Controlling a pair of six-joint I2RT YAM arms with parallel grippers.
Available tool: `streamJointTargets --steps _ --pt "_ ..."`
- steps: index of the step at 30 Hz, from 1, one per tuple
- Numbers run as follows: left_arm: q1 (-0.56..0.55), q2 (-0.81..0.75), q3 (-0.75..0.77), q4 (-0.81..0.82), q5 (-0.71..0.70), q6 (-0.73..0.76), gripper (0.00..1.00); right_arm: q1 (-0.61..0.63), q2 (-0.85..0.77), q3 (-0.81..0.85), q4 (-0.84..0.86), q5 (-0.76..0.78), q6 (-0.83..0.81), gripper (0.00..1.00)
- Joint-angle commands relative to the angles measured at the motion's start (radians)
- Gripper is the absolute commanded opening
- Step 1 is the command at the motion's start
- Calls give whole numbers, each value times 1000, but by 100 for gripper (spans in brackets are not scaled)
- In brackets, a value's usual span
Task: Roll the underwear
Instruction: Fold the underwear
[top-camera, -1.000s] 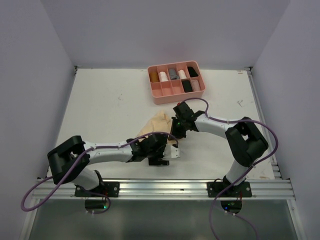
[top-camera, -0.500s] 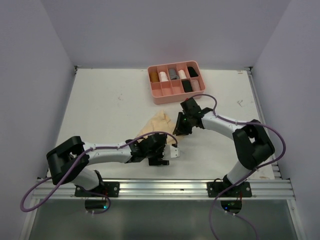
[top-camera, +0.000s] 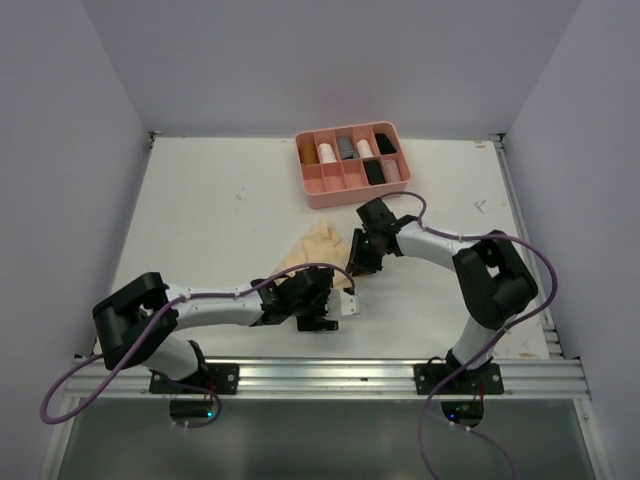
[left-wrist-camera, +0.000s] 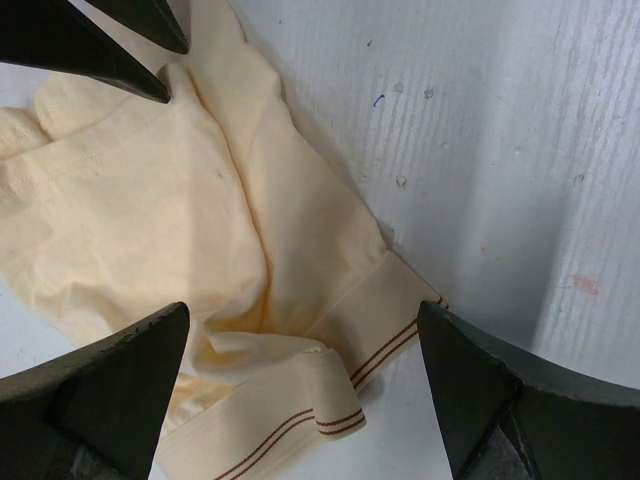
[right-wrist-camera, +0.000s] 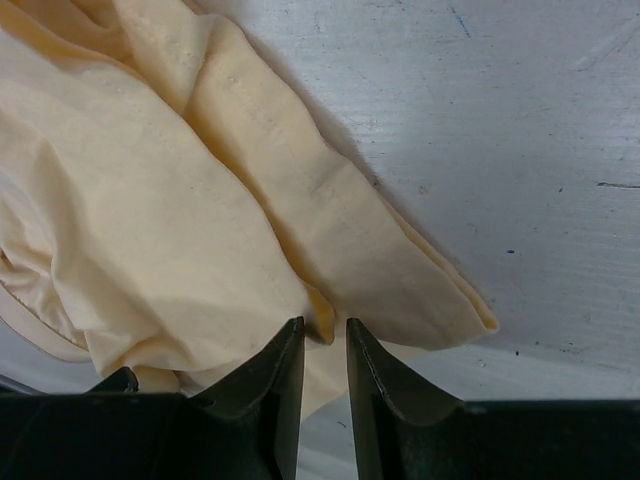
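A pale tan underwear (top-camera: 318, 245) lies crumpled on the white table, between my two grippers. In the left wrist view its waistband (left-wrist-camera: 330, 410), with thin brown stripes, curls over at the near end. My left gripper (top-camera: 322, 302) hovers over that waistband end with its fingers spread wide, and the cloth (left-wrist-camera: 200, 230) lies loose between them (left-wrist-camera: 300, 320). My right gripper (top-camera: 358, 262) sits at the cloth's right edge, its jaws a narrow gap apart (right-wrist-camera: 325, 325). A small fold of the underwear (right-wrist-camera: 180, 220) pokes up just at the tips, not pinched.
A pink divided tray (top-camera: 330, 195) stands behind the underwear at the back centre, with several rolled cloths in its compartments. The table's right edge runs along a metal rail (top-camera: 520, 230). Grey walls close in the left, right and back.
My right gripper has gone from shut to slightly open, and is now closing on the cloth's edge, and its wrist has shifted a little. The left arm has stayed still.
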Motion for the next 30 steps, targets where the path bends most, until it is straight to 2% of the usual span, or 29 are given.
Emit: streamJointTargets --steps 1,4,5,11,28,30 --pt "2 -23 -17 -4 11 -24 100 0 12 39 1 -18 -20 27" --pt "2 -31 -21 -18 13 -24 100 0 18 49 6 -25 -26 19" --pt "2 -45 -28 -27 17 -21 100 0 18 55 5 -25 -28 13" --pt "2 -89 -41 -71 27 -7 100 -3 21 66 -2 -36 -42 0" --pt "2 -91 -44 -76 27 -14 100 -74 -76 51 -58 -93 -76 0" --pt "4 -91 -44 -74 27 -16 100 -74 -53 57 -66 -113 -73 9"
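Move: The right hand stands low over the underwear, its barely parted fingertips at the corner of the folded-over flap, about 1 cm below them and straight beneath; the underwear's middle lies some 2 cm ahead and 6 cm to the left. The pink organizer is about 24 cm straight ahead of this hand. The wide-open left hand has the striped near hem straight under it, about 1 cm down, with the underwear's middle some 10 cm ahead and 1 cm left. The right hand shuts its slightly parted fingers at the flap's corner while easing forward, then rises about 2.5 cm in all, going on forward and turning off to the right, still shut until it just starts to open at the end. Meanwhile the left hand, fingers staying wide open around the striped hem, slides some 2.5 cm left and back, drawing the near edge with its fingertips away from the right hand, and then stays there. ##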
